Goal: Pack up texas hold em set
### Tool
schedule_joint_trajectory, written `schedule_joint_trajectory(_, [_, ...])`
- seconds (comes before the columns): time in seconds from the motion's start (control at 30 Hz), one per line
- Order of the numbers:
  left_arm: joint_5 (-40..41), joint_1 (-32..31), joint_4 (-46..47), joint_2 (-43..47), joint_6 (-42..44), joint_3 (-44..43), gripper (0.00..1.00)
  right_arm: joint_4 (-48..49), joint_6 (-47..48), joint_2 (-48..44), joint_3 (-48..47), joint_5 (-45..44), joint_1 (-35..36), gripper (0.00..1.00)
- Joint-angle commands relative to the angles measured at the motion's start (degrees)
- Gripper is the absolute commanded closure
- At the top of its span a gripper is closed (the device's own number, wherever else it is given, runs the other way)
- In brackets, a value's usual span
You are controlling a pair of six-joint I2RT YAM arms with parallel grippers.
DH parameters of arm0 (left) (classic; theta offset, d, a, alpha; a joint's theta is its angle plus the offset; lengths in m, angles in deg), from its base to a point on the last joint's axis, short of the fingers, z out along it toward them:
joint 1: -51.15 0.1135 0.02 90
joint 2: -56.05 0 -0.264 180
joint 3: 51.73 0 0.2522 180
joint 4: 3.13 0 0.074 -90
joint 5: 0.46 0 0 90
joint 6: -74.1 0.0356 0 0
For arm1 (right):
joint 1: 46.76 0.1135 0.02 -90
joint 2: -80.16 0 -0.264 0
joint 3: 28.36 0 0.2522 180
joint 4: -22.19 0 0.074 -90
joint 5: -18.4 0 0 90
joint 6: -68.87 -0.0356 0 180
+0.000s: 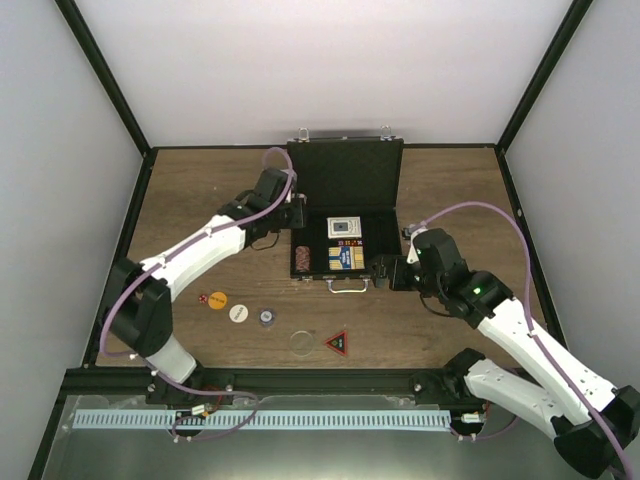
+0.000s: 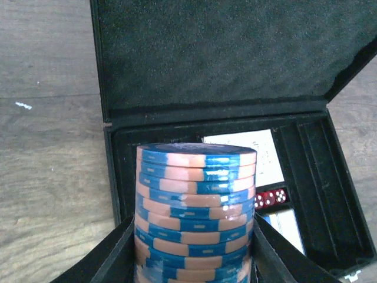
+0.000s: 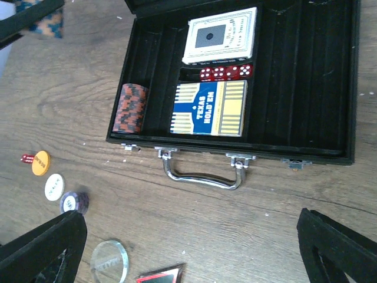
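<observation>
The black case [image 1: 345, 175] lies open mid-table, lid propped back. My left gripper [image 2: 194, 259] is shut on a tall stack of blue-and-orange chips [image 2: 195, 212], held over the case's left end [image 2: 118, 153]. Inside lie a white card deck [image 3: 221, 35], a blue deck [image 3: 209, 108], red dice [image 3: 225, 72] and a red-black chip stack [image 3: 132, 108]. My right gripper [image 3: 191, 247] hangs open over the bare wood in front of the silver handle [image 3: 203, 177], holding nothing.
On the table in front of the case lie an orange button [image 1: 217, 299] with a red die [image 1: 203, 298] beside it, a white button [image 1: 238, 313], a purple-grey chip [image 1: 266, 318], a clear disc [image 1: 301, 342] and a red-black triangle [image 1: 337, 343].
</observation>
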Motion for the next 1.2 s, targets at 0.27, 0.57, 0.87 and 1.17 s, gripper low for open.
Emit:
schedule_joint_trajectory(0.27, [2.9,0.7,4.8,-7.0,-0.5,-5.4,0.81,4.6,-0.9,-1.2,2.1,3.8,-0.5,0.00])
schedule_joint_trajectory(0.57, [0.4,0.7,6.6,-11.6,-1.4,-5.1,0.83,4.7,-1.3,-3.2,3.6,3.5,-0.5,0.00])
schedule_joint_trajectory(0.87, [1.0,0.7,7.9,-16.9,-0.7,-6.1,0.84,4.9,-1.9,-3.4,5.1,5.2,-0.4,0.00])
schedule_joint_trajectory(1.17, [-0.2,0.6,8.1,-19.1,-1.0,-4.1,0.83,6.1,-2.6,-2.4,5.8,6.4,-0.5,0.00])
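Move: Just ahead of the left hand, about 3 cm farther out, 1 cm to its right and some 15 cm below, is the empty far part of the case's left compartment, where the held blue chip stack is being taken. The orange chip stack lies there 5 cm back and 1 cm left of the hand, the card deck 3 cm ahead and 11 cm right, the dice level with it and 12 cm right. From the right hand that empty part is roughly 19 cm ahead, 19 cm left and 17 cm down. Lowering the blue chip stack towards the empty far part of the left compartment, the left hand first eases forward a couple of centimetres, then sinks steeply, about 11 cm in all, slowing at the end. Its fingers keep their grip while the wrist tips them some 10 degrees more downward. ##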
